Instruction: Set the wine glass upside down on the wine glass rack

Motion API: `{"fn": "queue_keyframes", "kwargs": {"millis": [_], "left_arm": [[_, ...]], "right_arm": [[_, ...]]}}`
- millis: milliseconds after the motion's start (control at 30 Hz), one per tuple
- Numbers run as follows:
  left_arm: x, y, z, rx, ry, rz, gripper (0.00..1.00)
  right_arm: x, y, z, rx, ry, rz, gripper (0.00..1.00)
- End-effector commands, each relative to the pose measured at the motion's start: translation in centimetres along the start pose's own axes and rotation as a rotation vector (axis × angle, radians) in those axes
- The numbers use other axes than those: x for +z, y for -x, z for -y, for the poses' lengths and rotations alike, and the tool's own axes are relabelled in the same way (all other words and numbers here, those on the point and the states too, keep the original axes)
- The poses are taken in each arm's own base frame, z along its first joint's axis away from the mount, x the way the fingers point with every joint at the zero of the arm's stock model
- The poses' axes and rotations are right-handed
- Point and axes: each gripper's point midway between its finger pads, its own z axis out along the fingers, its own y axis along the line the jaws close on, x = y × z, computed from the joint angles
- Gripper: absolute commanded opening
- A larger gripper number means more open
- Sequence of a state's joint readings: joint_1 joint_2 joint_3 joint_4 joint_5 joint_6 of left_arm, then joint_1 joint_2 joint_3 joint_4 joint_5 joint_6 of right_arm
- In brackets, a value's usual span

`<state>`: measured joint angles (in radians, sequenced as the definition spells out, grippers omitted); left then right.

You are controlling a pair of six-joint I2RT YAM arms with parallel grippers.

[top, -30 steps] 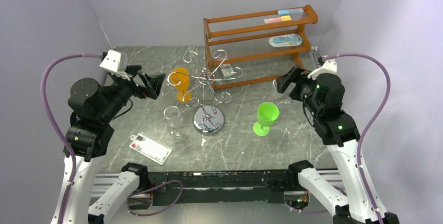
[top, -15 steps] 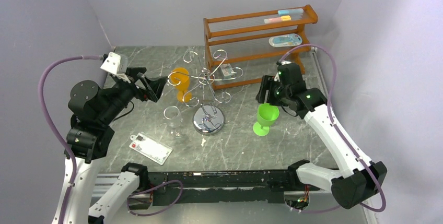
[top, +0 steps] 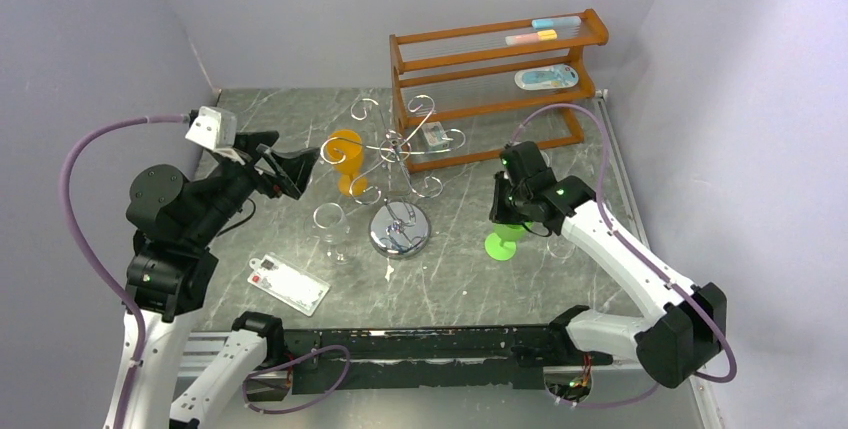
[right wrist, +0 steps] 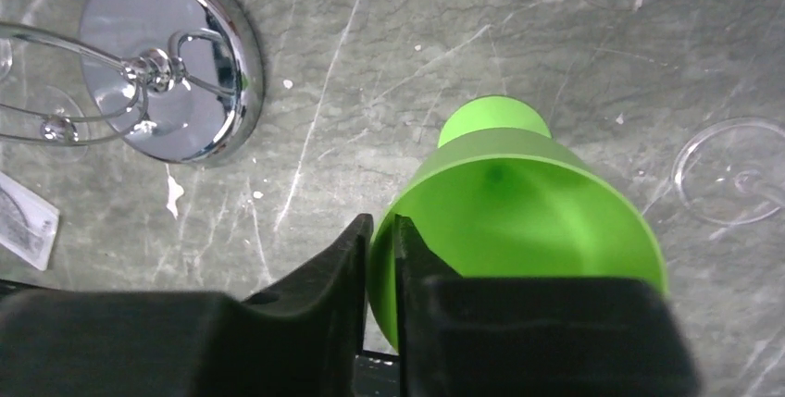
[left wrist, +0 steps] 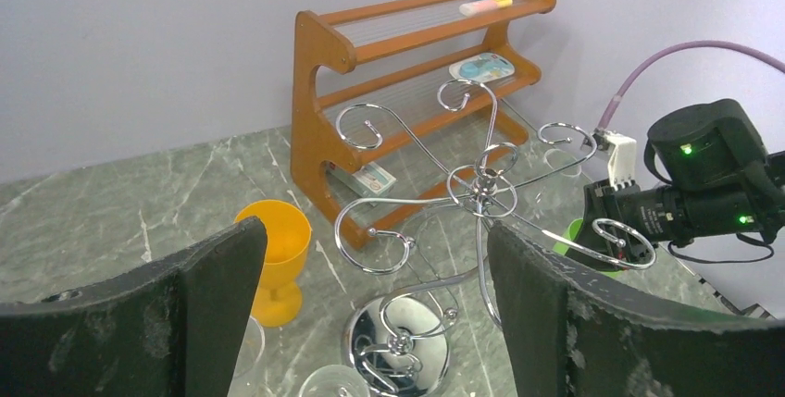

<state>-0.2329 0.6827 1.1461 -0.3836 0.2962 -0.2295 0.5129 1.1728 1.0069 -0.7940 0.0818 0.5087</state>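
Note:
The chrome wine glass rack point(top: 400, 159) stands mid-table on its round shiny base point(right wrist: 171, 59), curled arms spread point(left wrist: 481, 184). A green wine glass point(right wrist: 518, 203) stands upright to its right; only its foot point(top: 500, 246), stem and lower bowl show from above. My right gripper point(right wrist: 382, 221) comes down on it from above, one finger outside the bowl and one inside, shut on the rim point(top: 505, 211). My left gripper point(top: 290, 171) hangs open left of the rack, nothing between its fingers point(left wrist: 375, 230).
An orange goblet point(top: 347, 161) stands left of the rack and a clear glass point(top: 332, 229) in front of it. Another clear glass point(top: 560, 246) stands right of the green one. A wooden three-tier shelf point(top: 490, 69) is at the back, a white card point(top: 288, 283) front left.
My right arm swung in from the right side, came down over the green glass and shut its jaws on the rim. The left gripper crept slightly toward the front, staying open.

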Motion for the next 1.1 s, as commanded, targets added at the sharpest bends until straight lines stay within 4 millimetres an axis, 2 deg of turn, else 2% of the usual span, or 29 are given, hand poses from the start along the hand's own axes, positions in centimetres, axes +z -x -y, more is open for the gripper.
{"fn": "queue_keyframes", "kwargs": {"millis": [0, 33, 167, 267, 367, 500, 600, 733, 933, 1000, 1067], "left_arm": [[0.3, 0.8, 0.3, -0.027, -0.005, 0.019, 0.93], [0.4, 0.9, 0.5, -0.03, -0.017, 0.019, 0.93], [0.8, 2.1, 2.7, -0.023, -0.138, 0.021, 0.96], [1.0, 3.3, 3.7, -0.034, -0.188, 0.034, 0.97], [1.5, 3.9, 4.1, -0.04, -0.212, 0.035, 0.96], [2.9, 4.0, 4.1, -0.063, -0.224, 0.009, 0.96], [3.8, 4.3, 4.6, -0.086, -0.266, -0.017, 0.97], [4.7, 4.9, 5.9, -0.11, -0.353, -0.029, 0.96], [6.2, 5.7, 6.4, -0.204, -0.394, -0.007, 0.96], [6.3, 5.8, 7.3, -0.244, -0.459, -0.006, 0.97], [6.2, 6.2, 8.7, -0.274, -0.541, 0.002, 0.97]], "right_arm": [[0.5, 0.4, -0.1, -0.035, -0.04, 0.017, 0.08], [0.2, 0.7, -0.1, -0.038, -0.052, 0.029, 0.0], [-1.7, 2.6, -0.5, -0.035, -0.056, 0.097, 0.0], [-4.2, 4.4, -2.2, -0.034, 0.024, 0.156, 0.0], [-7.5, 6.5, -3.7, -0.019, 0.112, 0.236, 0.0], [-12.0, 9.3, -3.1, 0.061, 0.122, 0.417, 0.0], [-15.5, 10.9, -3.2, 0.11, 0.196, 0.57, 0.0], [-19.7, 12.1, -3.4, 0.151, 0.295, 0.717, 0.0], [-24.0, 13.2, -1.3, 0.281, 0.337, 0.939, 0.0], [-26.1, 13.5, -1.0, 0.312, 0.383, 1.018, 0.0], [-27.8, 13.8, -1.5, 0.319, 0.459, 1.077, 0.0]]}}
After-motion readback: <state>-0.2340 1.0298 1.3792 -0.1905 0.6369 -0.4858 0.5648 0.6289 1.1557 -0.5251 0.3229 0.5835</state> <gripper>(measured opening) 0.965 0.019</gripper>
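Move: The green wine glass stands upright with its rim between the right hand's almost-shut fingers. Its middle is about 3 cm to that hand's right, level with it in reach, and some 7 cm below. The rack stands roughly 19 cm to the left and 4 cm farther out, its middle about at hand height. A clear glass is about 12 cm ahead and 8 cm right. The green glass lies some 35 cm right of the left hand, 1 cm ahead and 34 cm below. The right fingers finish closing, pinching the green glass by the left side of its rim, then lift it about 26 cm nearly straight up. On the way the wrist pitches up some 50 degrees and rolls its left side up, laying the glass over. The empty, open left hand goes about 7 cm right, also up and forward, turning clockwise about 20 degrees. ##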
